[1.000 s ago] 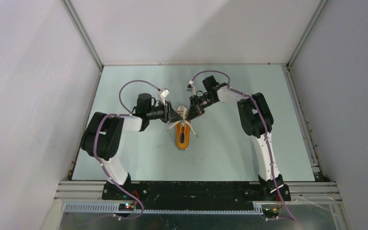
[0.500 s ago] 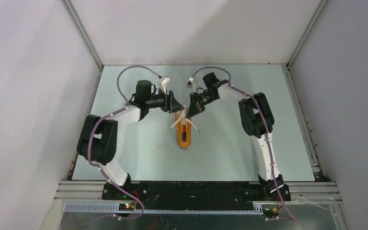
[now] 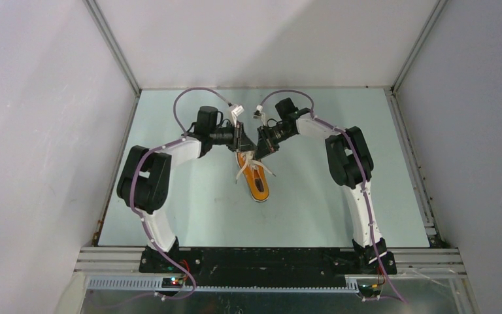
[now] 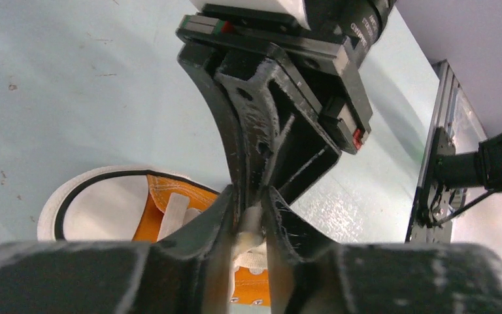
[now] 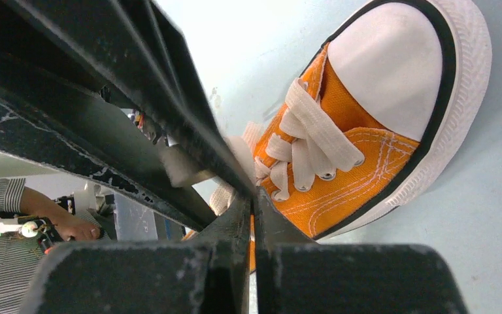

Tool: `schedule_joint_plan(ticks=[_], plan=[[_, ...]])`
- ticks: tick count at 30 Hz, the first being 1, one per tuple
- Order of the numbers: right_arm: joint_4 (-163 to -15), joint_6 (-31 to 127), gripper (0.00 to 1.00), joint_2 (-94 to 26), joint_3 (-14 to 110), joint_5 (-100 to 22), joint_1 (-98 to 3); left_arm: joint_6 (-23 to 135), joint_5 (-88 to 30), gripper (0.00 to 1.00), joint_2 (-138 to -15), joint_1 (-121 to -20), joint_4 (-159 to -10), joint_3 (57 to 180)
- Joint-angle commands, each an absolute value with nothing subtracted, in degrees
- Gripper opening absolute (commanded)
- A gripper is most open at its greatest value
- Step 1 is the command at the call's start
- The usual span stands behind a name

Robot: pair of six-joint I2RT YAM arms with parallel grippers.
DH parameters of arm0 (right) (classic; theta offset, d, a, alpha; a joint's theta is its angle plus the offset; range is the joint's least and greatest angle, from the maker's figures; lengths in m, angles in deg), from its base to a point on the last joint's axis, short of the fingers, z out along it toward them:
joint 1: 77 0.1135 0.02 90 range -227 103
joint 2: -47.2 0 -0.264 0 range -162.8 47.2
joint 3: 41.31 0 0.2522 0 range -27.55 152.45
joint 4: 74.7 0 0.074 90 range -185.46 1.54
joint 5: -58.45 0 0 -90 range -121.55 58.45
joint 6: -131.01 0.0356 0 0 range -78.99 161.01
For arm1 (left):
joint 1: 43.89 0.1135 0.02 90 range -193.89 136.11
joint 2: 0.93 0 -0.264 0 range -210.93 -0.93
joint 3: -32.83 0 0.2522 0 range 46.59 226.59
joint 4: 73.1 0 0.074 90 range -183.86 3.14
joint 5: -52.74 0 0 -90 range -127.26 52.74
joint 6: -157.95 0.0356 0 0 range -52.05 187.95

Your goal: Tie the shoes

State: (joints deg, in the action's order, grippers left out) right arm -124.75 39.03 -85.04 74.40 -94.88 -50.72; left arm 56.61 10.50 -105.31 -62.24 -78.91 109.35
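The orange shoe [image 3: 259, 186] lies mid-table, its white toe cap [image 5: 392, 59] pointing to the far side and its heel angled near-right. Its white laces [image 5: 314, 137] splay loosely over the tongue. Both grippers meet tip to tip above the lacing. My left gripper [image 4: 251, 198] is shut on a white lace [image 4: 250, 224] that rises between its fingers. My right gripper [image 5: 253, 196] has its jaws pressed together right at that lace. Whether it pinches any lace is hidden. From above, the left gripper [image 3: 245, 145] and the right gripper [image 3: 257, 152] almost touch.
The teal table [image 3: 340, 196] is walled by pale panels at the left, right and back. An aluminium rail [image 3: 268, 256] with the arm bases runs along the near edge. A person's hand [image 5: 72, 229] shows beyond the table's near side.
The left arm swung back and rightward toward the right gripper. The shoe's heel swung to the near right. The right gripper stayed at the laces.
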Motion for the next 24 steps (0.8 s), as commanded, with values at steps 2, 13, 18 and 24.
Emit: schedule_joint_plan(ticks=[2, 13, 18, 24], plan=[[-122.66, 40.12, 0.00, -84.60, 76.22, -94.07, -51.78, 59.04, 11.75, 0.12, -103.26, -61.26, -80.83, 109.80], [-122.43, 41.58, 0.00, -83.26, 73.62, -95.51, -54.81, 66.81, 11.51, 0.00, -99.73, -60.59, -91.60, 108.06], [-122.63, 42.66, 0.00, -83.23, 73.23, -93.23, -55.03, 66.65, 11.47, 0.00, -99.95, -60.59, -92.13, 108.13], [-123.90, 43.99, 0.00, -83.13, 72.40, -91.90, -54.46, 63.29, 11.86, 0.00, -102.06, -61.88, -88.38, 107.61]])
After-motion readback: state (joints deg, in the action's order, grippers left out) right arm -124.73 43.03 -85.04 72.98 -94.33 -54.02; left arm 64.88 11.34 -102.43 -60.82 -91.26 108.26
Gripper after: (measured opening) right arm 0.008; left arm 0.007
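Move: A lace loop stands between my left hand's half-open fingers, perhaps 1 cm right of and 1 cm below the hand point; the lace knot is some 2 cm back from that hand, 1 cm left and 5 cm down. From my right hand, already shut on lace, the knot lies about 1 cm ahead, straight below by 2 cm, the toe cap 6 cm ahead, 4 cm left and 6 cm down, and the shoe opening 8 cm back, 1 cm left and 4 cm down. I shut my left fingers on the lace loop, then draw it back and to the left, sinking slightly, about 4 cm in all, with a small roll of the wrist. Meanwhile my right hand keeps its pinch on the other lace and pulls rightward and a little forward, some 2.5 cm, so the two grips part across the knot. ##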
